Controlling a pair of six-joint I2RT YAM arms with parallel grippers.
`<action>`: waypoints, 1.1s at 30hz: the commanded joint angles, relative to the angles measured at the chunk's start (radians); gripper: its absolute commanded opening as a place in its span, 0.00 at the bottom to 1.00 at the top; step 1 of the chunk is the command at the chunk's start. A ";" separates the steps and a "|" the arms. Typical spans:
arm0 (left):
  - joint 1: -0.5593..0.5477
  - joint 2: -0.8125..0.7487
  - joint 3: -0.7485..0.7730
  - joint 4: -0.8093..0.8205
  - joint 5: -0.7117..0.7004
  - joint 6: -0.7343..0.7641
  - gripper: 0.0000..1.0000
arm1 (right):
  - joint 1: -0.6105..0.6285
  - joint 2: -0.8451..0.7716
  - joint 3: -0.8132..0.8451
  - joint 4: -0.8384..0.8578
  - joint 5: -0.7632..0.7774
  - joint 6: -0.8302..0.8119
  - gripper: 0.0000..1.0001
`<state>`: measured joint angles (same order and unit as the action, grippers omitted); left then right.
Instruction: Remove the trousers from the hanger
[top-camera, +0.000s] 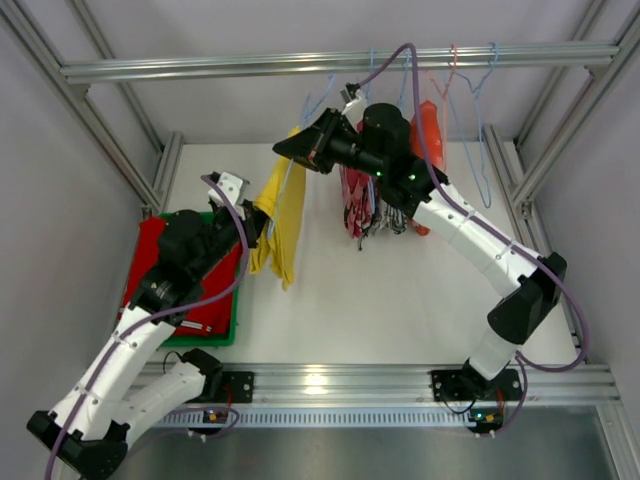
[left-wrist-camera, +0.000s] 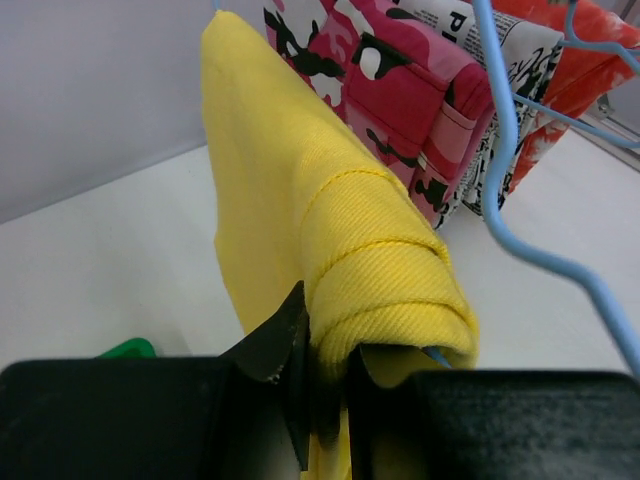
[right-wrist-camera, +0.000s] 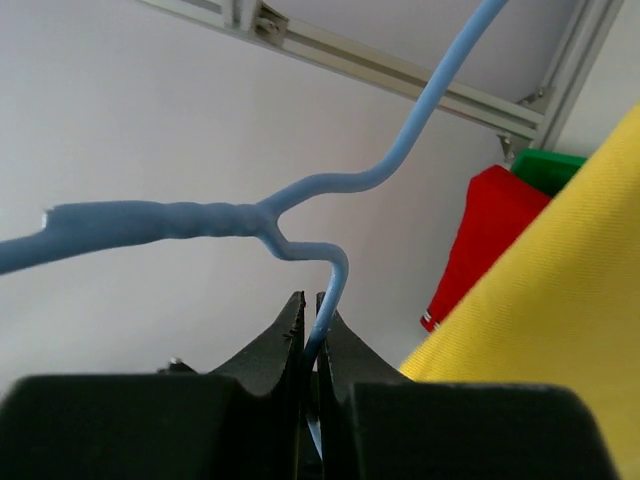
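Observation:
The yellow trousers (top-camera: 290, 225) hang over a light blue wire hanger (left-wrist-camera: 508, 190) below the top rail. My left gripper (left-wrist-camera: 328, 385) is shut on a thick fold of the yellow trousers (left-wrist-camera: 340, 240) about halfway down; in the top view the left gripper (top-camera: 260, 218) sits at the cloth's left side. My right gripper (right-wrist-camera: 312, 330) is shut on the thin wire of the hanger (right-wrist-camera: 330, 190), just under its twisted neck. In the top view the right gripper (top-camera: 285, 150) is above the yellow cloth. The red trousers (top-camera: 148, 250) lie in a green tray (top-camera: 205, 335) at the left.
More garments hang to the right: pink camouflage trousers (top-camera: 357, 200), a black-and-white printed piece (left-wrist-camera: 500, 60) and an orange one (top-camera: 428, 130). Bare blue and red hangers (top-camera: 480, 120) hang from the aluminium rail (top-camera: 300, 65). Frame posts stand at both sides.

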<state>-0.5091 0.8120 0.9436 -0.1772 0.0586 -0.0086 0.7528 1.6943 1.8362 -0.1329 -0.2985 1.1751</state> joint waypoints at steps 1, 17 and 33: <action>0.020 -0.040 0.135 0.061 0.006 -0.077 0.00 | -0.013 -0.102 -0.087 0.122 -0.033 -0.124 0.00; 0.153 0.064 0.467 0.148 0.067 -0.335 0.00 | -0.006 -0.154 -0.288 0.150 -0.054 -0.400 0.00; 0.408 0.016 0.736 0.042 -0.046 -0.303 0.00 | 0.022 -0.189 -0.354 0.142 -0.067 -0.453 0.00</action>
<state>-0.1448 0.8902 1.5833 -0.3042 0.0917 -0.3565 0.7620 1.5570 1.4899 -0.0391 -0.3645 0.7578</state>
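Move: The left gripper already pinches the yellow trousers, whose middle lies some 6 cm ahead, 3 cm right and 6 cm below. The green tray is about 20 cm to its left, 4 cm back and 32 cm down; the camouflage trousers hang about 13 cm ahead and 17 cm right, nearly level. From the right gripper, closed on the blue hanger by its neck, the yellow trousers' middle is about 17 cm below, 2 cm ahead and 2 cm left. Lift the left gripper some 23 cm, keeping its pinch on the yellow trousers, and in the later half swing it about 8 cm left, away from the hanger, its left side dipping and its fingertips tipping up. Meanwhile lower the right gripper about 9 cm, rolling it some 20 degrees with its grip on the hanger kept. ##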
